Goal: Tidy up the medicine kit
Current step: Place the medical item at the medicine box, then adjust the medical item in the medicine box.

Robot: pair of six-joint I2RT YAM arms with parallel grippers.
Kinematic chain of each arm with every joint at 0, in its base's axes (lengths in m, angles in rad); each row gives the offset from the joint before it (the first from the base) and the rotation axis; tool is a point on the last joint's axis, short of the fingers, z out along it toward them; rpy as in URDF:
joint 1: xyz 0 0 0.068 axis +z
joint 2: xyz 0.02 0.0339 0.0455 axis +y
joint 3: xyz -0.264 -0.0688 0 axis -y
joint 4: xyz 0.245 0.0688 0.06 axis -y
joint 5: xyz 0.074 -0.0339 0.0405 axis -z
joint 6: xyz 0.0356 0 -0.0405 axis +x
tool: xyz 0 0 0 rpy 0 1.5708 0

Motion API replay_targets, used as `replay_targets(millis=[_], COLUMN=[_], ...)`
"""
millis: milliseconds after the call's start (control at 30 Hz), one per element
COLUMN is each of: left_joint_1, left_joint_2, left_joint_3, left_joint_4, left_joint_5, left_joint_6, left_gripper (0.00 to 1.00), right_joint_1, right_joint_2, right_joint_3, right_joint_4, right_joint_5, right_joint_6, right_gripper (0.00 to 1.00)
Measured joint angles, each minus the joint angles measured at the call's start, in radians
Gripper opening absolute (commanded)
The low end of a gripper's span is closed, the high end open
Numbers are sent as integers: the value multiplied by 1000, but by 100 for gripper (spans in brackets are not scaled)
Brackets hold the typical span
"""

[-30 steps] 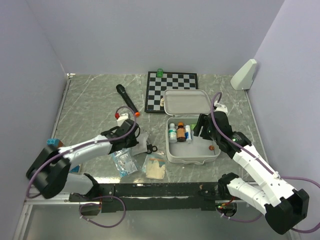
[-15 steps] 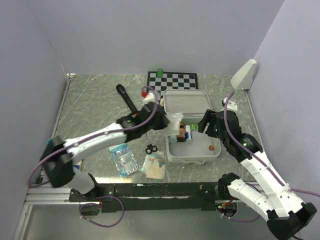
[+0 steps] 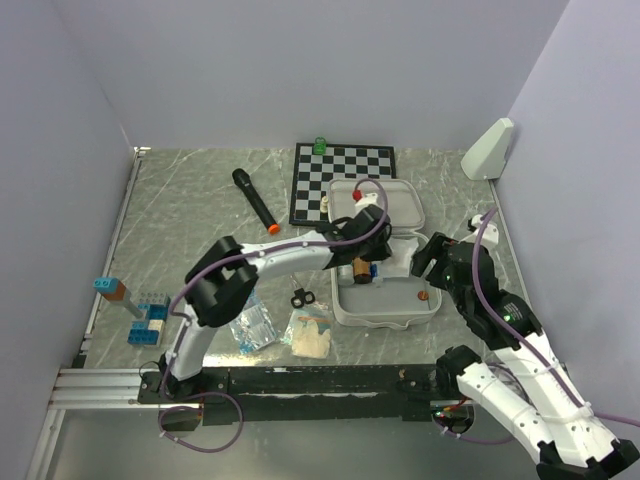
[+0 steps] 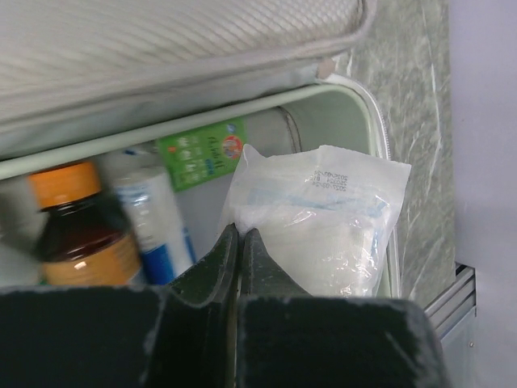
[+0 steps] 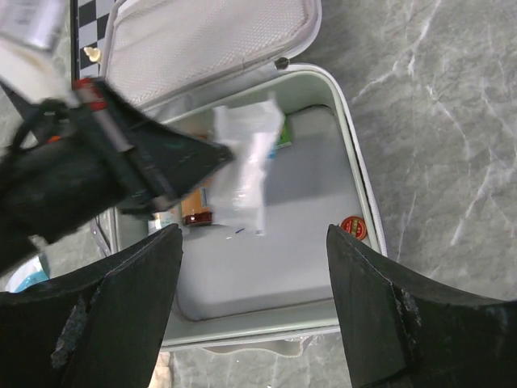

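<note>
The medicine kit (image 3: 431, 306) lies open on the table, its lid (image 3: 375, 203) tipped back toward the chessboard. My left gripper (image 4: 239, 234) hangs over the tray's far end, shut on a corner of a clear plastic packet (image 4: 323, 218) with white contents; the packet (image 5: 246, 162) dangles over the tray. Along the tray's back wall lie a brown bottle with an orange cap (image 4: 77, 234), a white and blue tube (image 4: 157, 222) and a green packet (image 4: 202, 149). A small red round tin (image 5: 353, 227) lies by the right wall. My right gripper (image 5: 252, 234) is open above the tray's right end, holding nothing.
The black-and-white chessboard (image 3: 343, 180) lies behind the lid, a black microphone with an orange tip (image 3: 253, 199) to its left. Small scissors (image 3: 301, 297), a clear packet (image 3: 252, 325) and a beige packet (image 3: 311, 335) lie left of the kit. Coloured blocks (image 3: 140, 320) are far left, a white wedge (image 3: 488, 150) back right.
My left arm has swung right from the table beside the kit, carrying the packet over the tray. My right gripper has backed off to the right, its jaws a little wider.
</note>
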Motion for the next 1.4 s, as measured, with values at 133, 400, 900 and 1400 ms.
replay_targets(millis=[133,400,900,1400], left_joint_1=[-21,-44,-26,-23], left_joint_2=[92,177,-371,-872], left_joint_3=[100,177,-241,-755], left_joint_4=[-11,-28,-8,-22], left_joint_5=[15,27,-97,-287], left_joint_6=[-3,-8,21,-8], left_gripper=[15,48,48,47], right_joint_1=[0,0,-17,-194], right_joint_2=[-4,-2,229,599], right_joint_3=[-3,-5,-52,-79], right_joint_4=[-7,-11,31,166], right_joint_5=[10,12,-11,-47], right_joint_6=[3,-3,-29,-45], right_gripper=[79,79,37,23])
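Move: The left hand holds the gauze packet; the free spot for it in the medicine box lies about 8 cm to the right, 3 ahead and 9 below. The white tube is roughly 4 cm ahead and 1 left, the brown bottle 5 ahead and 4 left, the green packet 7 ahead and 4 right, all some 8 below. From the right hand, the gauze packet is about 8 cm ahead, 4 left, 10 below; the red cap 4 ahead, 6 right, 18 below. Ease the left gripper right and slightly down, open it halfway to let go of the gauze packet, then lift it clear and swing it about 24 cm left and somewhat back towards the scissors, sinking again at the end. Meanwhile lower the right gripper some 15 cm and slightly forward, tipping its fingers down and narrowing them to the packet's near right corner. ##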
